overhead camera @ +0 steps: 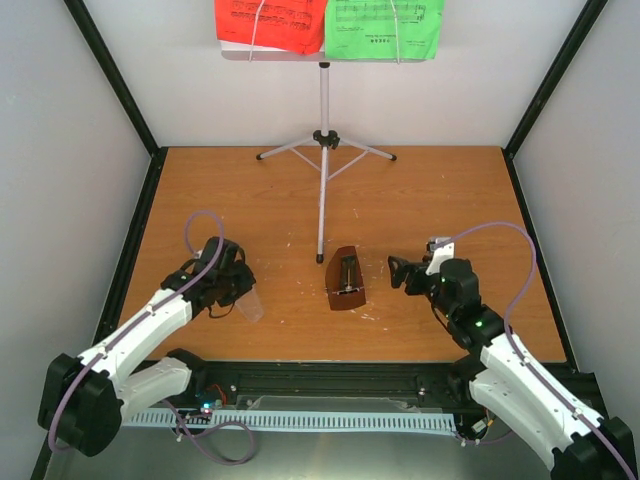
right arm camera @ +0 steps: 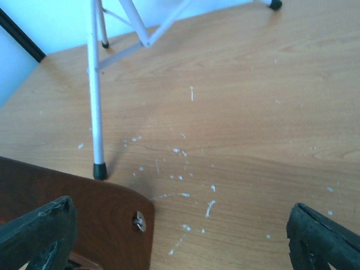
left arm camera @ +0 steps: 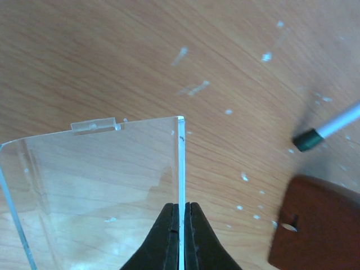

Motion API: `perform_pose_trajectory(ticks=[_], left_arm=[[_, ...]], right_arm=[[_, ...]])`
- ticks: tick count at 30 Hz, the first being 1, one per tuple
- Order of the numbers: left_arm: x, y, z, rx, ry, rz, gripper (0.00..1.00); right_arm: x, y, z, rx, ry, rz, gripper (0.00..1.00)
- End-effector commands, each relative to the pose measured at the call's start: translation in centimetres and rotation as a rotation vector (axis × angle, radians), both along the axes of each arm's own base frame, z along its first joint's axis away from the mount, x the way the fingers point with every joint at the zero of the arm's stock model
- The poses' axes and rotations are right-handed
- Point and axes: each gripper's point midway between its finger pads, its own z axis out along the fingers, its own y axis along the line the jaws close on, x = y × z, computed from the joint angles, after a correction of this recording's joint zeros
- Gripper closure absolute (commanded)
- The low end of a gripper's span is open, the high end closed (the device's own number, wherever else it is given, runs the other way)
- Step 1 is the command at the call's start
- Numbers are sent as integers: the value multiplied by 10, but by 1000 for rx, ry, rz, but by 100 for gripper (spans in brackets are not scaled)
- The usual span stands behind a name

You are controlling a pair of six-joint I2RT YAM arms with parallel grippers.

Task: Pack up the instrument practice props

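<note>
The dark-brown metronome point(overhead camera: 345, 280) lies on the table centre with its cover off. My left gripper point(overhead camera: 238, 292) is shut on one wall edge of the clear cover point(overhead camera: 250, 305), left of the metronome. In the left wrist view the jaws point(left arm camera: 181, 225) pinch the cover's thin edge point(left arm camera: 95, 185), and the metronome's base point(left arm camera: 320, 225) shows at the right. My right gripper point(overhead camera: 402, 272) stands open just right of the metronome, which fills its lower left point(right arm camera: 67, 208); the right gripper point(right arm camera: 183, 230) holds nothing. The silver tripod stand point(overhead camera: 322, 150) carries the red sheet point(overhead camera: 270, 22) and green sheet point(overhead camera: 385, 25).
One stand leg reaches forward and ends in a black foot point(overhead camera: 320, 258) close to the left of the metronome's back end; the foot also shows in both wrist views point(left arm camera: 308, 139) point(right arm camera: 99, 170). Black frame rails point(overhead camera: 135, 230) border the wooden table on both sides.
</note>
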Motion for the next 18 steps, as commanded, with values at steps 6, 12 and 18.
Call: perform_pose_trajectory(ticks=[6,12,18], left_arm=[[15,-73,64,-287,-48,-286,100],[9,-97,85,-401,-29,-397,100],[0,-112,101,-506,-4,-471,100]], right_arm=[[-13,18,105,35,-333,165,0],[-33,47,169,42,-534,380,0],[-52,85,202,7,-648,554,0]])
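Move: The left hand already holds the clear cover. The upright metronome stands about 25 cm to that hand's right and 3 cm farther out, its middle some 2 cm higher. The music stand's front foot lies roughly 12 cm ahead of the left hand, 18 cm to its right and 8 cm below. From the open, empty right hand, the metronome stands about 11 cm to the left, level with it in reach, its middle some 4 cm lower. Keeping its pinch on the edge of the clear cover, the left hand carries it right, towards the metronome, nearly 10 cm while rising about 7 cm, the fingers swinging some 30 degrees to point more to the right. The empty right hand, wide open, rises about 18 cm and drifts 5 cm left, its fingertips tilting up and turning counter-clockwise. ##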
